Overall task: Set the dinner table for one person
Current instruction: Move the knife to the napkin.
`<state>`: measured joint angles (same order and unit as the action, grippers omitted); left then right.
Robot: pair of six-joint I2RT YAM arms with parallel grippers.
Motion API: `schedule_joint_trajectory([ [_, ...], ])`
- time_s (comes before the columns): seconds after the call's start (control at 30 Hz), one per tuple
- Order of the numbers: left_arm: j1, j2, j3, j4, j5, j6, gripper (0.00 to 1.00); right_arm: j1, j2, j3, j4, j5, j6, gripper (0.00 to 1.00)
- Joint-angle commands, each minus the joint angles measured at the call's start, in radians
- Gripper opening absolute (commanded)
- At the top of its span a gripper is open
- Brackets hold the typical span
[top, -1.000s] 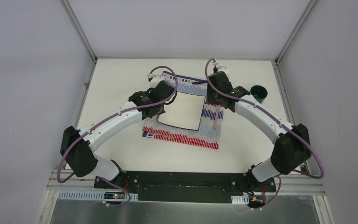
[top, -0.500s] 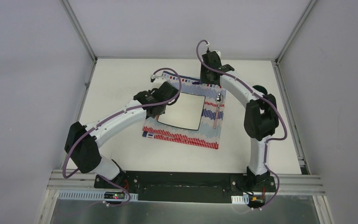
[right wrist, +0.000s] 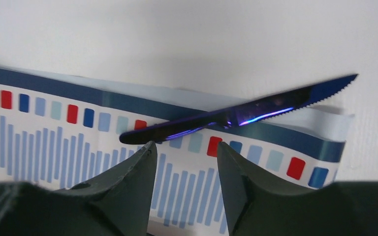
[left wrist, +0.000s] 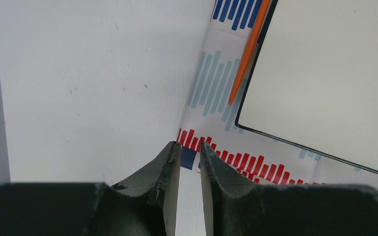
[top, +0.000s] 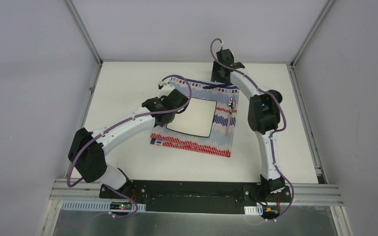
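On the white dinner table (top: 123,88) lies a striped cloth (top: 197,142) with a white square plate (top: 194,117) on it. A pink-handled spoon (top: 230,112) rests on the cloth right of the plate. An orange handle (left wrist: 248,49) lies along the plate's left edge. A dark blue knife (right wrist: 236,115) lies across the cloth's far edge. Just short of it hovers my right gripper (right wrist: 184,147), open and empty. My left gripper (left wrist: 189,147) hangs over the cloth's near-left corner, its jaws a narrow gap apart with nothing between them.
A dark green cup (top: 275,95) stands right of the cloth, partly hidden behind my right arm. Grey rails and walls close in the table on the left, far and right sides.
My right arm has swung from over the spoon to the cloth's far edge, leaving the spoon lying in view. The left gripper has drawn back a little towards the near left.
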<state>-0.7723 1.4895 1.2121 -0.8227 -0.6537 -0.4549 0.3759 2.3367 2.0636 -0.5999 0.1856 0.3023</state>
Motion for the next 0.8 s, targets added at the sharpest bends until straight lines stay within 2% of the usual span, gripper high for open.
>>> schedule_joint_trajectory([
  [0.0,0.005,-0.037,-0.007,0.016,-0.039,0.024,0.23,-0.049,0.026,0.087,0.069,-0.166,0.085,0.52],
  [0.1,0.005,-0.027,-0.009,0.023,-0.043,0.031,0.23,-0.075,0.064,0.116,0.122,-0.279,0.148,0.51],
  [0.23,0.008,-0.012,-0.013,0.026,-0.044,0.033,0.23,-0.077,0.138,0.21,0.073,-0.335,0.159,0.44],
  [0.43,0.015,0.004,-0.016,0.036,-0.038,0.035,0.23,-0.078,0.165,0.214,0.074,-0.365,0.161,0.13],
  [0.5,0.016,0.007,-0.017,0.037,-0.035,0.035,0.23,-0.078,0.167,0.207,0.074,-0.373,0.162,0.05],
  [0.77,0.016,0.0,-0.024,0.039,-0.028,0.032,0.23,-0.078,0.128,0.117,0.098,-0.38,0.155,0.01],
])
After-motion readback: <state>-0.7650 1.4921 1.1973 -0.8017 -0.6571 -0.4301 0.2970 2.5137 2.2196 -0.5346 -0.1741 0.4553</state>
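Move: The knife's middle lies about 4 cm ahead of the right hand, 3 cm to its right and 4 cm below; it lies across the napkin's far edge, its handle end reaching left and its blade right. From the right hand the spoon is some 15 cm back and 7 cm to the right, and the plate 15 cm back and 13 cm to the left. From the left hand the knife is about 30 cm ahead and 33 cm to the right, lower down. The right hand reaches forward about 4 cm to the knife, rolling some 20 degrees so that its left side rises, then sinks roughly 3 cm and eases back a little while drifting left towards the handle end. As it sinks, its half-open fingers close fully, and the shut tips end right at the handle, near its butt end and slightly to its far side; whether they touch or grip it can't be seen. ##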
